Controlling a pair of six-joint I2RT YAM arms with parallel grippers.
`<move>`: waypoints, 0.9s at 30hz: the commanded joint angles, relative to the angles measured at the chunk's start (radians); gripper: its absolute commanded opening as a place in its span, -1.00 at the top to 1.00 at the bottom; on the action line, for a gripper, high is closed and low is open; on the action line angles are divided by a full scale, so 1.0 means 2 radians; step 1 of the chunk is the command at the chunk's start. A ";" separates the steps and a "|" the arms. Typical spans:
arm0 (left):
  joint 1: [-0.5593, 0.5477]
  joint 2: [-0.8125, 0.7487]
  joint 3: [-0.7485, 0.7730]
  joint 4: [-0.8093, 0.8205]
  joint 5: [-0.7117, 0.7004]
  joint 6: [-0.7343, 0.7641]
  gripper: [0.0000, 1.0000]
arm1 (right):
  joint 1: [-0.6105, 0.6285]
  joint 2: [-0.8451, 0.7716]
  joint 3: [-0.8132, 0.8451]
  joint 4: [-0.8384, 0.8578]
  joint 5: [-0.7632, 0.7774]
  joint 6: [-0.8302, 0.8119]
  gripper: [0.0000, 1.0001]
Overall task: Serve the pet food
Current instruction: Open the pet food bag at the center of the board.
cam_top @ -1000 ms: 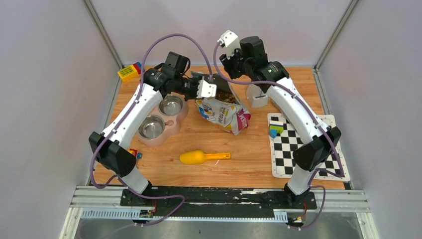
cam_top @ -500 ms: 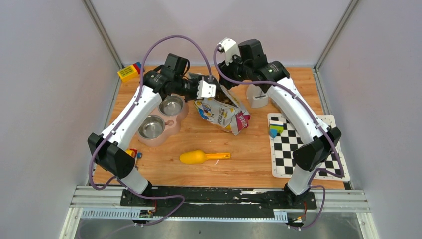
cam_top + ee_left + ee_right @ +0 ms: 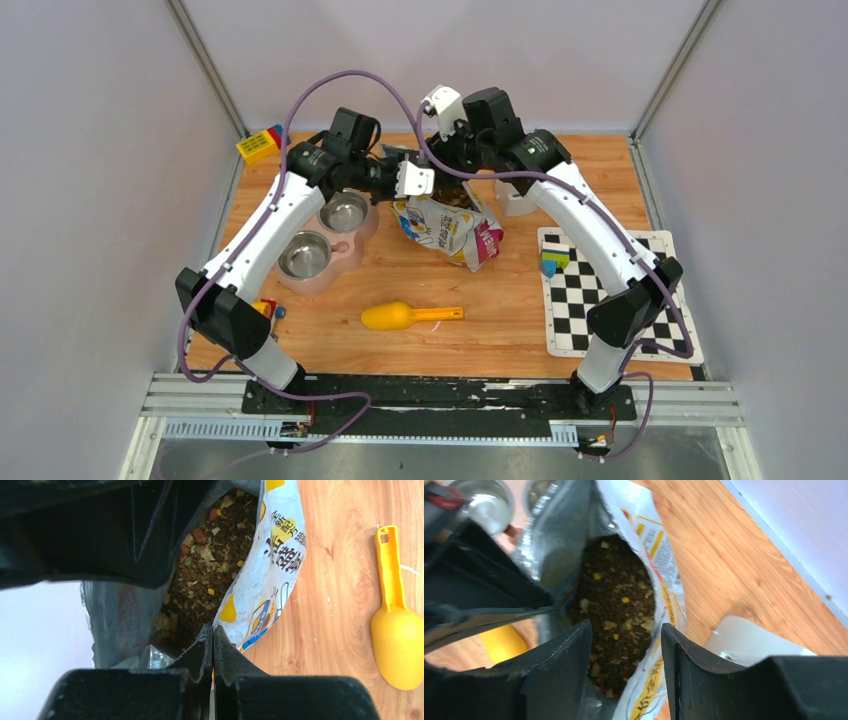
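The pet food (image 3: 210,565) is brown kibble with coloured bits, lying inside the open yellow-and-white bag (image 3: 445,228) at the back middle of the table. My left gripper (image 3: 213,630) is shut on the bag's left rim, a thin edge of it pinched between the jaws. My right gripper (image 3: 626,625) hangs open right above the bag's mouth. The kibble (image 3: 616,610) and the bag's right wall (image 3: 659,680) show between its fingers. In the top view the right gripper (image 3: 450,168) sits just behind the left one (image 3: 432,186).
A pink double bowl (image 3: 345,258) with two steel cups stands left of the bag. A yellow scoop (image 3: 410,316) lies in front. A white holder (image 3: 515,195) stands behind right. A checkered mat (image 3: 600,300) carries blocks (image 3: 553,258). Toy blocks (image 3: 260,143) sit far left.
My right wrist has swung left and down over the bag's mouth. The left gripper has kept its hold on the rim without moving.
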 commanded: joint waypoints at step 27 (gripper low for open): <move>-0.006 0.058 0.086 0.060 -0.015 -0.069 1.00 | -0.082 0.079 0.151 0.104 0.170 -0.110 1.00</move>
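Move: The far rim of the open pet food bag, towards its right end, lies some 4 cm ahead of the right hand, 4 cm to its right and 4 cm below. From that hand the white container is roughly 6 cm ahead, 16 cm right and 22 cm down, while the yellow scoop lies about 21 cm back, 6 cm left and 28 cm down. For the left hand, already pinching the near-left rim, the far rim is about 8 cm ahead, 9 cm right and nearly level. Forward, right and down about 4 cm each way, the right hand works its half-open fingers onto the bag's far rim and shuts them on it. It then carries the pinched rim another 5 cm forward and 3–4 cm right, the wrist turning some 15 degrees clockwise over the whole reach. The left hand keeps its pinch on the near-left rim, easing back a centimetre, then following about 3 cm forward and slightly right. ##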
